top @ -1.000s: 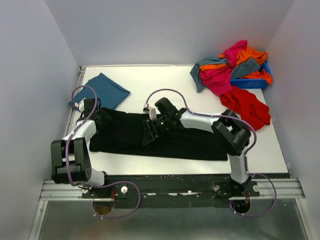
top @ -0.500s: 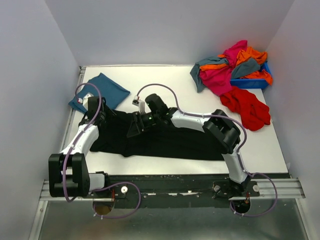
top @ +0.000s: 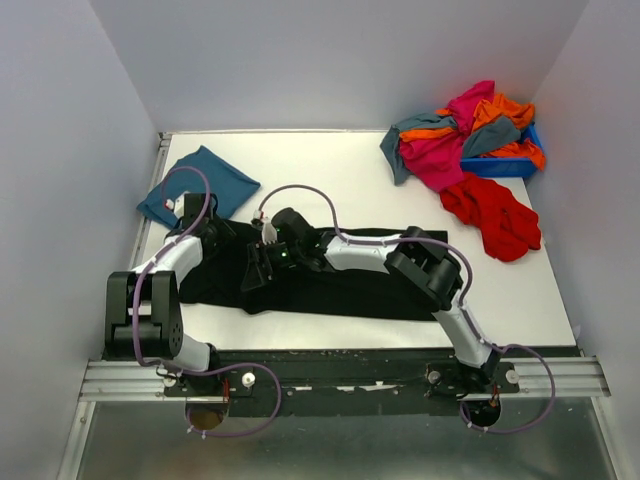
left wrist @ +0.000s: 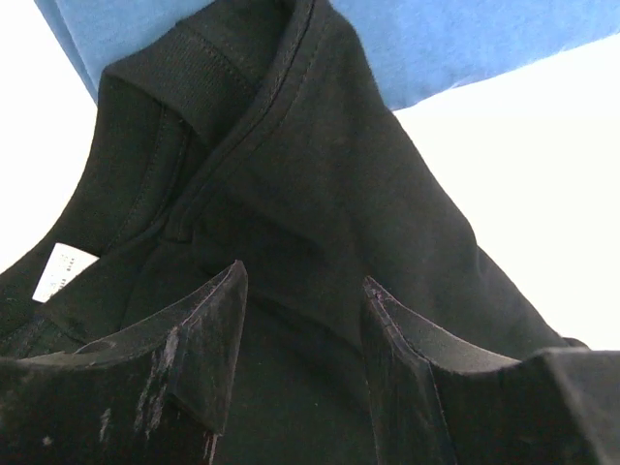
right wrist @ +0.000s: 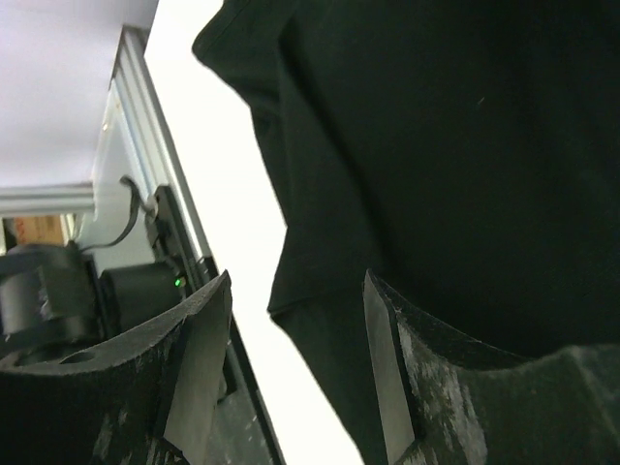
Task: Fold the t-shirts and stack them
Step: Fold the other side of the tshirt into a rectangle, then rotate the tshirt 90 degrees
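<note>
A black t-shirt (top: pixel 350 280) lies spread across the middle of the table. My left gripper (top: pixel 214 236) hovers over its collar end, fingers open around nothing; in the left wrist view the gripper (left wrist: pixel 303 276) sits just above the collar (left wrist: pixel 223 87) of the black cloth (left wrist: pixel 320 174). My right gripper (top: pixel 255 266) is low over the shirt's left part, open. In the right wrist view it (right wrist: pixel 296 278) straddles the edge of the black shirt (right wrist: pixel 465 145) and bare table (right wrist: pixel 242 194). A folded teal-blue t-shirt (top: pixel 205 180) lies at the back left.
A heap of magenta, orange and grey-blue shirts (top: pixel 455 135) spills from a small blue bin (top: pixel 505 165) at the back right. A red shirt (top: pixel 492 215) lies in front of it. The teal shirt (left wrist: pixel 465 39) touches the black collar. Metal rail (top: pixel 340 375) runs along the near edge.
My right gripper has slid left along the black shirt, toward its left end. The left gripper has shifted a little right onto the collar. The shirt's near-left edge has bunched slightly.
</note>
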`<state>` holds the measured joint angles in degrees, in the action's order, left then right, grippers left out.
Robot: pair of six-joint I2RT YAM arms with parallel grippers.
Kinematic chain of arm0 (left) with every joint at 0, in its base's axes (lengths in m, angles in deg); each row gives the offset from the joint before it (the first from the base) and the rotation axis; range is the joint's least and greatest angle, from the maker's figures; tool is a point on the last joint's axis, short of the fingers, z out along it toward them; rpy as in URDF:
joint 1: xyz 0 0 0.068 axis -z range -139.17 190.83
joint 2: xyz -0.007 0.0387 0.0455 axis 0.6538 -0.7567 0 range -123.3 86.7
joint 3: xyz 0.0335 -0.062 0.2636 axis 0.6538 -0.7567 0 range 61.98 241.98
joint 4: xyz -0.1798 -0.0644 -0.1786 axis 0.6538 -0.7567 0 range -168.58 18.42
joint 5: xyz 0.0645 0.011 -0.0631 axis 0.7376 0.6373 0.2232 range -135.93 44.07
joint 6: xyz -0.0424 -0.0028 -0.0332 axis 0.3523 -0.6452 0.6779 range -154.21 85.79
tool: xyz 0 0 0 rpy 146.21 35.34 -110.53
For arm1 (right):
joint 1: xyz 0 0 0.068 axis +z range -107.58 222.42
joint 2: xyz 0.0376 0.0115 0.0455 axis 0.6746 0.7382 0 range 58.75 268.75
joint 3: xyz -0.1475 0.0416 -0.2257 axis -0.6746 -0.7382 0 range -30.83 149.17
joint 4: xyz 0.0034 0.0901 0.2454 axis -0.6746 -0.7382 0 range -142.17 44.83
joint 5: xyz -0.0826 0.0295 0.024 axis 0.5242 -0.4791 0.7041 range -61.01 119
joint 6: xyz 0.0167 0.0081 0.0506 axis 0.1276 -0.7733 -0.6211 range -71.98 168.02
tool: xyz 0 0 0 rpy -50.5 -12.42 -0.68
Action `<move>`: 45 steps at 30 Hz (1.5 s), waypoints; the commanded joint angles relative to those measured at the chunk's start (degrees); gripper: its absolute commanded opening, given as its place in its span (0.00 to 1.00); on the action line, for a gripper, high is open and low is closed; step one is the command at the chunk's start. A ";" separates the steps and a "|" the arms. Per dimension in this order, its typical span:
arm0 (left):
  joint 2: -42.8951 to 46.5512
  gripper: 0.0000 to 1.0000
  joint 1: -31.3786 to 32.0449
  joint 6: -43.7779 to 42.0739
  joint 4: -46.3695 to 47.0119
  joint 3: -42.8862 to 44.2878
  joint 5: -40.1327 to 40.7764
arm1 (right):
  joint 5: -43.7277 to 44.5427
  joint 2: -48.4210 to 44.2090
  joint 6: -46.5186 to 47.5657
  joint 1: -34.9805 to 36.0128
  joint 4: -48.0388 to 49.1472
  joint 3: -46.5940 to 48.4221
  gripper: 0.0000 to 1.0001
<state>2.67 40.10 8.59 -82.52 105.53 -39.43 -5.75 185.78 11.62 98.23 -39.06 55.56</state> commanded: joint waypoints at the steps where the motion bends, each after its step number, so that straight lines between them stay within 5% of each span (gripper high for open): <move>1: 0.27 0.60 -0.50 -0.27 -1.81 2.15 1.14 | 5.91 3.31 2.12 -0.09 -1.10 4.92 0.65; 10: -2.45 0.60 -1.99 -1.32 -6.20 5.23 0.80 | 6.97 8.59 5.29 -0.09 -4.88 11.87 0.64; 20: -9.57 0.59 -3.93 -2.02 -9.18 10.49 -2.02 | -4.19 7.54 3.62 1.40 0.48 7.13 0.61; 36: -12.31 0.59 -4.89 -3.34 -11.12 13.84 -2.11 | -15.97 -1.32 5.90 5.80 2.85 3.18 0.61; 45: -5.55 0.60 -4.63 -3.43 -11.74 12.88 -4.38 | -7.90 -16.35 8.02 1.42 1.36 -11.48 0.61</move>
<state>-8.17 35.57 6.01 -93.01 118.75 -41.60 -17.77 176.18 18.19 103.17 -37.44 50.57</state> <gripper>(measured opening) 0.599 0.617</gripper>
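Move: The black shirt's loose near-left corner lies about 7 cm back, 1 cm left and 4 cm below the right hand; the teal folded shirt is some 22 cm ahead and 10 cm left of that hand. From the left hand, the black shirt's rolled hem is about 5 cm ahead, 1 cm left and 3 cm below, with the teal shirt's middle 13 cm ahead and 2 cm left. The black shirt's loose near flap is worked by the right hand's open fingers, which sink 2 cm while reaching forward-left, then sweep back about 12 cm towards the near table edge, turn some 20 degrees counter-clockwise and rise. Meanwhile the open left hand eases 2 cm forward and left towards the rolled hem, tipping down low over the cloth. ##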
